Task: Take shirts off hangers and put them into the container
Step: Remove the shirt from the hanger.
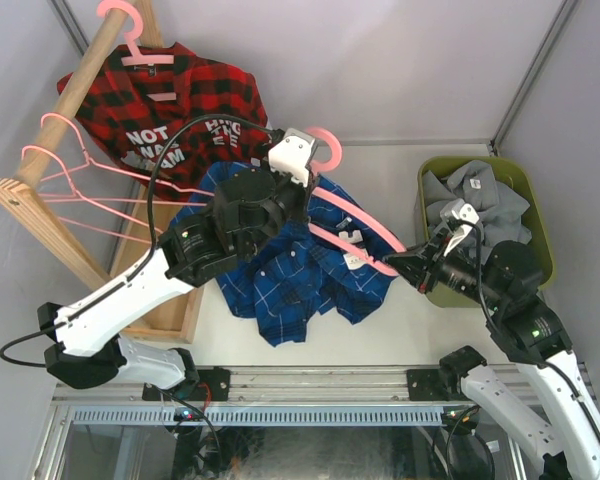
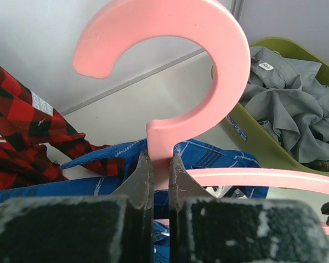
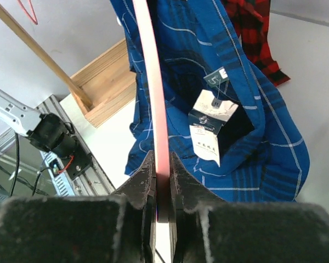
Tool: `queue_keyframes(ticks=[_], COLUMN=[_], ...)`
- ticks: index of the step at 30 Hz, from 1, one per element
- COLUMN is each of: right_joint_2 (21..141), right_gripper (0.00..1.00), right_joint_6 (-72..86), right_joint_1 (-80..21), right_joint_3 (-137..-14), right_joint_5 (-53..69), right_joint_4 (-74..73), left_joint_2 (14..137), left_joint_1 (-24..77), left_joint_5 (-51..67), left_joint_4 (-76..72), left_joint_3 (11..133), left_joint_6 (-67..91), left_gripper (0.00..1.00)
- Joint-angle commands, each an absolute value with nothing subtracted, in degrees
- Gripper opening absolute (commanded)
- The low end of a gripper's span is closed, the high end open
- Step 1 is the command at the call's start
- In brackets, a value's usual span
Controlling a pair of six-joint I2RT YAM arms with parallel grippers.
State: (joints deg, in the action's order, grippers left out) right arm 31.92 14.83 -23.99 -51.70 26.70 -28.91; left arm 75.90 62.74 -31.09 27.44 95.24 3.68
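A blue plaid shirt (image 1: 290, 275) hangs from a pink hanger (image 1: 355, 220) over the table's middle, and its lower part lies on the surface. My left gripper (image 2: 161, 164) is shut on the hanger's neck, just under the hook (image 2: 225, 66). My right gripper (image 3: 162, 164) is shut on the end of one hanger arm (image 3: 153, 98), beside the shirt's collar and paper tag (image 3: 211, 126). The olive-green container (image 1: 540, 230) stands at the right and holds a crumpled grey shirt (image 1: 485, 195). A red-black plaid shirt (image 1: 170, 100) hangs on its own hanger (image 1: 130, 40) from the rail.
A wooden rail (image 1: 80, 80) slants across the upper left, above a wooden base board (image 1: 170, 310). Two bare pink hangers (image 1: 70, 180) hang from the rail near its lower end. The container's near wall (image 2: 247, 137) lies close to the held hanger's right arm.
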Motion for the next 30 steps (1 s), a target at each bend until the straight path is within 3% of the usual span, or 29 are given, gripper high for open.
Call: queue_keyframes(ticks=[1,4,6,11,13,23,30], right_joint_2=[31.82,31.44,30.78,26.89,25.27,19.91,18.09], right_gripper=[0.00,0.00,0.00,0.00,0.00,0.00,0.00], right_joint_6=[15.11,15.11,14.70,15.14,15.40,18.06,19.74], right_joint_1=[-22.64,-22.26,-22.09,-21.58,-21.46,-21.53,-21.52], right_joint_3=[-52.97,-52.99,-53.00,-53.48,-53.97,-55.75,-56.29], right_joint_5=[27.80,31.05,29.20,20.99,18.81,13.32,13.95], right_joint_4=[-25.29,-24.43,-24.54,-28.18,-30.73,-41.39,-43.52], left_joint_2=[73.26,72.89,72.61,72.23,71.59,71.58,76.39], left_joint_1=[62.89,62.89,62.86,62.83,62.72,61.97,61.58], left_joint_5=[-30.56,-30.60,-30.60,-30.87,-31.65,-29.33,-17.75], left_joint_4=[23.37,23.06,22.83,23.48,23.32,23.65,25.57], left_joint_3=[94.92,94.48,94.06,93.11,91.70,87.44,89.05], left_joint_6=[2.29,2.35,2.54,2.64,2.65,3.71,6.16], left_gripper=[0.00,0.00,0.08,0.53,0.64,0.81,0.84])
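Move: The blue shirt, with the hanger you hold between you still partly inside it, has its middle almost under the left gripper: about 28 cm below and 3 cm to the left. From the right gripper the shirt lies some 18 cm to the left, 9 cm ahead and 17 cm below. Its price tags are about 9 cm left and 9 cm ahead of the right gripper, 13 cm lower; the green container stands some 20 cm right, 15 cm ahead and 20 cm below. Open the left gripper wide to let go of the hanger's neck, then sink it some 4 cm towards the blue shirt. Keep the right fingers shut on the hanger's end and, once the neck is free, draw the hanger about 6 cm right and 3 cm back, easing down slightly and turning about 15 degrees clockwise, away from the shirt. ##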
